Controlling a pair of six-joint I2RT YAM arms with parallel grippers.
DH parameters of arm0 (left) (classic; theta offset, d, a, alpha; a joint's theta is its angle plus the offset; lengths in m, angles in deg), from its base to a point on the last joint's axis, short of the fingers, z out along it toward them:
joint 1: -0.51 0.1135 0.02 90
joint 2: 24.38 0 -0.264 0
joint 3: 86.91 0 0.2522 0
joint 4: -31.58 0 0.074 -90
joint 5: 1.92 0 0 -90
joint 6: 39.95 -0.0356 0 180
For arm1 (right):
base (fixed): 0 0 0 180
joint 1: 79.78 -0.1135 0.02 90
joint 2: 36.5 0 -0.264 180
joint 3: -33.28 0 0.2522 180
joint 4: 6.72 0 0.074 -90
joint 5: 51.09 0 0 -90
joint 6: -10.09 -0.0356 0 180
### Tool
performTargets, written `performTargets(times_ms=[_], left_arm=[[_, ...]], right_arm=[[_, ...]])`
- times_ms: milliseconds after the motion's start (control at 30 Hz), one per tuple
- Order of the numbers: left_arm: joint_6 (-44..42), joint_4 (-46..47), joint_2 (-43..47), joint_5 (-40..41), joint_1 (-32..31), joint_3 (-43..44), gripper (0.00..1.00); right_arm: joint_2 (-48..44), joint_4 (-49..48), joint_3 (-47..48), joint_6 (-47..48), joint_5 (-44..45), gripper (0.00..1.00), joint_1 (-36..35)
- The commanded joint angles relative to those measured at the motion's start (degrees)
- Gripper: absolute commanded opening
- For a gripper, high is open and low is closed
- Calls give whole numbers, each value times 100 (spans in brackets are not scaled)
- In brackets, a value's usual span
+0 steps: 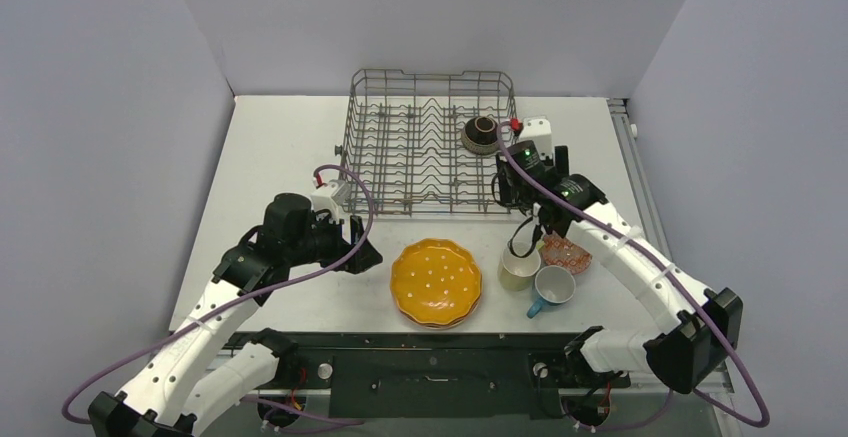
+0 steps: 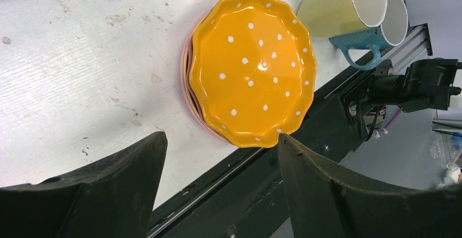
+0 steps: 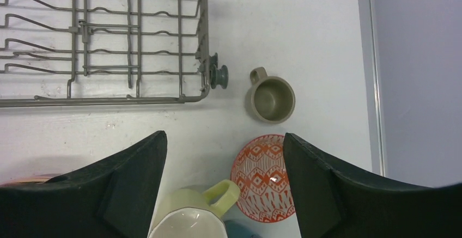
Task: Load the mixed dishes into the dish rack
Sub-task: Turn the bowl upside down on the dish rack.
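Observation:
The dish rack (image 1: 430, 142), a grey wire basket, stands at the back of the table with a dark brown bowl (image 1: 481, 133) in its right side. An orange dotted plate (image 1: 436, 282) tops a stack whose pink rim (image 2: 187, 80) shows beneath it. My left gripper (image 1: 362, 253) hovers open and empty just left of that stack, the plate (image 2: 251, 66) lying beyond my fingertips. My right gripper (image 1: 512, 197) hangs open and empty above the rack's front right corner (image 3: 202, 88). Below it are a pale-yellow mug (image 3: 190, 216), an orange-white patterned bowl (image 3: 264, 178) and a grey mug (image 3: 271, 97).
A blue mug (image 1: 553, 287) stands beside the pale-yellow mug (image 1: 519, 267) near the front edge. The black frame rail (image 2: 245, 194) runs along that edge, close under the plate stack. Grey walls close in the table on three sides.

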Motion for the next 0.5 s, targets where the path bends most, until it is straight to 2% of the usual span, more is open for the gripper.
performTargets(times_ms=[0,467], left_arm=[[22,238,131,9,33,-5,72],[22,248,201,-26,33,-21,76]], right_arm=[[-490,343,-289,-796,-105,73,283],[-1520,870,-1369,-1768,-379,71,1418]])
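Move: The red patterned dish lies about 9 cm to the right of the right gripper, some 7 cm back and 17 cm below. The olive cup stands about 10 cm beyond the dish, a touch to its left. The yellow-green mug is some 11 cm left of the dish and 3 cm nearer; the blue mug is 8 cm nearer and 4 cm left of the dish. From the left gripper, the dish is about 40 cm right, 6 cm ahead and 14 cm below. Swing the empty right gripper about 7 cm right and 5 cm back, away from the rack and towards the red patterned dish, sinking some 3 cm on the way. Turn it about 20 degrees clockwise as it travels, tilting its left side up a little, and leave the fingers wide open, touching nothing. ##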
